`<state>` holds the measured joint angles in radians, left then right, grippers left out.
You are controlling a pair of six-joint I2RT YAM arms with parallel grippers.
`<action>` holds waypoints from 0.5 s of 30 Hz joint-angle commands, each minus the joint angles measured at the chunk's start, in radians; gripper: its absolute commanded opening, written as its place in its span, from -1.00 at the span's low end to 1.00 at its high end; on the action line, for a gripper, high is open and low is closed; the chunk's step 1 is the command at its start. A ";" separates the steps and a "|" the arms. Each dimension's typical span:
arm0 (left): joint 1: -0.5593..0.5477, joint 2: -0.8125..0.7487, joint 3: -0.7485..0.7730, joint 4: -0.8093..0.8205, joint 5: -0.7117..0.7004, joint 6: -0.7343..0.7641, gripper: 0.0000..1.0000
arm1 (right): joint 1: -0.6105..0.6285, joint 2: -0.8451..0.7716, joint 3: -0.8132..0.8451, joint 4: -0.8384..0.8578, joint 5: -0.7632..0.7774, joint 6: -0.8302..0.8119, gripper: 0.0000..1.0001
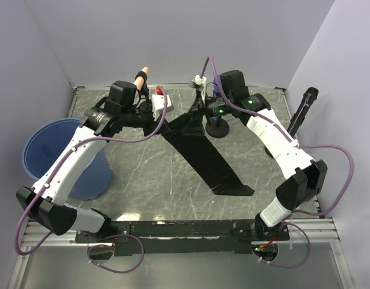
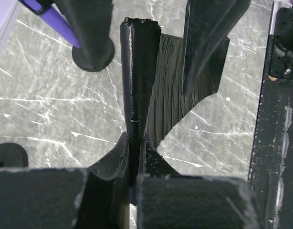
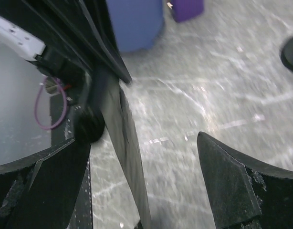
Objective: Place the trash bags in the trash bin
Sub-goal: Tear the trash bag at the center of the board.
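Observation:
A long black trash bag (image 1: pixel 203 156) lies stretched across the middle of the table, its upper end lifted. My left gripper (image 1: pixel 152 124) is shut on that end. In the left wrist view its fingertips (image 2: pixel 134 145) pinch a bunched fold of the bag (image 2: pixel 139 81). My right gripper (image 1: pixel 204 109) stands open beside the bag's other upper corner. In the right wrist view the bag's edge (image 3: pixel 130 162) hangs between the wide jaws of the right gripper (image 3: pixel 142 140), nearer the left finger and not pinched. The blue trash bin (image 1: pixel 49 150) stands at the table's left edge, behind my left arm.
A black round-based stand (image 1: pixel 218 128) holding a purple item sits just behind the right gripper. A white box with a red part (image 1: pixel 158 100) and a small white object (image 1: pixel 200 79) are parts of the grippers. A black cylinder (image 1: pixel 304 108) leans at the right wall.

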<state>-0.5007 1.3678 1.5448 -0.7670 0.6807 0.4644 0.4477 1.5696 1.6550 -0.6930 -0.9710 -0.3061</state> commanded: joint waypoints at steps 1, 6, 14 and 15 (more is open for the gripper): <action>0.005 -0.027 0.040 0.017 0.013 -0.052 -0.99 | 0.017 0.061 0.088 0.078 -0.115 0.048 0.97; 0.007 -0.045 0.034 0.086 0.016 -0.145 -0.99 | 0.029 0.076 0.055 0.150 -0.184 0.123 0.76; 0.008 -0.041 0.020 0.112 0.025 -0.188 -0.99 | 0.029 0.107 0.031 0.291 -0.281 0.274 0.22; 0.010 -0.039 0.020 0.113 0.025 -0.190 -0.99 | 0.031 0.110 0.031 0.293 -0.288 0.280 0.17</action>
<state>-0.4942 1.3582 1.5448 -0.7013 0.6758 0.3115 0.4717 1.6714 1.6924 -0.5110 -1.1736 -0.1085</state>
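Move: The right hand, wide open, points left at the trash bag's bunched top edge, whose part between the hands is about 4 cm to its left, level in height and reach. That same part lies some 4 cm right of the left hand, which already grips the edge's left end. From the right hand, the bag's tail trails down about 25 cm, roughly 15 cm right and 6 cm back; the purple microphone stands some 23 cm ahead, 9 cm right, 20 cm lower. Leftward, and then also a little upward, the right hand slides about 3.5 cm along the bag's bunched top edge towards the left gripper, its fingers straddling the edge and closing from wide open to roughly two-thirds. Its wrist rolls and turns some 15 degrees, tips lifting slightly. The left hand keeps its pinch on the edge while rising about 1.5 cm. ##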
